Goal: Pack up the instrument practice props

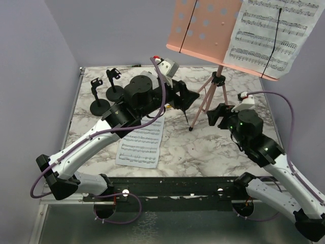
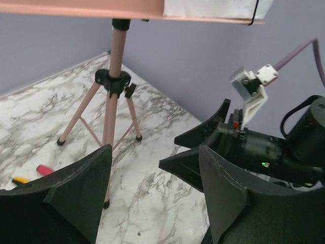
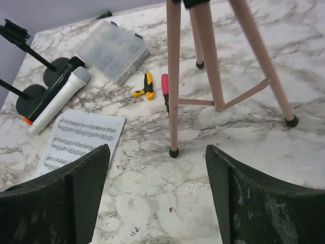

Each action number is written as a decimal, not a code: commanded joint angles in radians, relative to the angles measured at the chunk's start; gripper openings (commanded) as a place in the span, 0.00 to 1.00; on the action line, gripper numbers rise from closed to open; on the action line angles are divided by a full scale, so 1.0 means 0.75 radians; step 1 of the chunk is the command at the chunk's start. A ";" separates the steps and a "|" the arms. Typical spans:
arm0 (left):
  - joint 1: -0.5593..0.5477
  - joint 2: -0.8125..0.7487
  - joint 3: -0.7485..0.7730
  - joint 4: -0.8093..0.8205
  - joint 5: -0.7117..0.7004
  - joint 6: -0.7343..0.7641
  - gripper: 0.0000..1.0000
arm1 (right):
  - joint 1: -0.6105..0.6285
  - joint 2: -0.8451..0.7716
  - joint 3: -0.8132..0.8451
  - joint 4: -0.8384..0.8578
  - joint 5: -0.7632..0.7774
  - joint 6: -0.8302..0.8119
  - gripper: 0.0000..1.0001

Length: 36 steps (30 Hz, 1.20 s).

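The pink tripod (image 1: pixel 212 94) stands at the back right, and its perforated desk (image 1: pixel 203 25) carries a sheet-music page (image 1: pixel 269 33). Another page (image 1: pixel 139 142) lies flat on the table. Two black mic holders (image 1: pixel 99 96) stand at the back left. A grey-headed microphone (image 3: pixel 58 99) and a black microphone (image 3: pixel 48 95) lie side by side against the holder bases (image 3: pixel 30 96). My left gripper (image 1: pixel 187 97) is open and empty just left of the tripod (image 2: pixel 114 91). My right gripper (image 1: pixel 217 115) is open and empty on its right, facing a tripod leg (image 3: pixel 173 76).
A clear compartment box (image 3: pixel 112 51) sits behind the microphones. Yellow pliers and a red screwdriver (image 3: pixel 165 89) lie beside the tripod's feet. Purple walls close in on the left, back and right. The two grippers face each other at close range across the tripod.
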 commanded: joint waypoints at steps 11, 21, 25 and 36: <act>-0.065 0.334 0.485 0.018 -0.145 -0.044 0.71 | 0.007 -0.045 0.863 -0.764 0.086 -0.259 0.79; -0.065 0.572 0.850 0.016 -0.213 0.013 0.73 | 0.007 0.250 1.305 -0.935 0.241 -0.259 0.74; -0.065 0.663 0.979 0.018 -0.186 -0.004 0.73 | 0.007 0.244 1.299 -0.816 0.316 -0.272 0.75; -0.066 0.838 1.129 0.073 -0.162 -0.051 0.72 | 0.007 0.310 1.371 -0.503 0.547 -0.567 0.77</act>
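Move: The music sheet still on the stand, a black band down its middle, lies about 14 cm ahead of the left hand, 26 cm to its right and 11 cm higher; from the right hand it is roughly 12 cm ahead, 13 cm right and 28 cm up. The stand's bare half is about 20 cm ahead of the left hand, 6 cm right and 11 cm up. The tripod hub sits some 15 cm ahead of the right hand, 2 cm right, about level in height. Both open, empty hands head for the sheet on the stand, touching nothing that can be seen. The right climbs about 25 cm, first backing off, then easing forward again and going right, its fingers levelling and swinging clockwise to face the sheet. The left goes right, up and forward, roughly 10 cm each, dipping slightly last, rolling its left side down. ##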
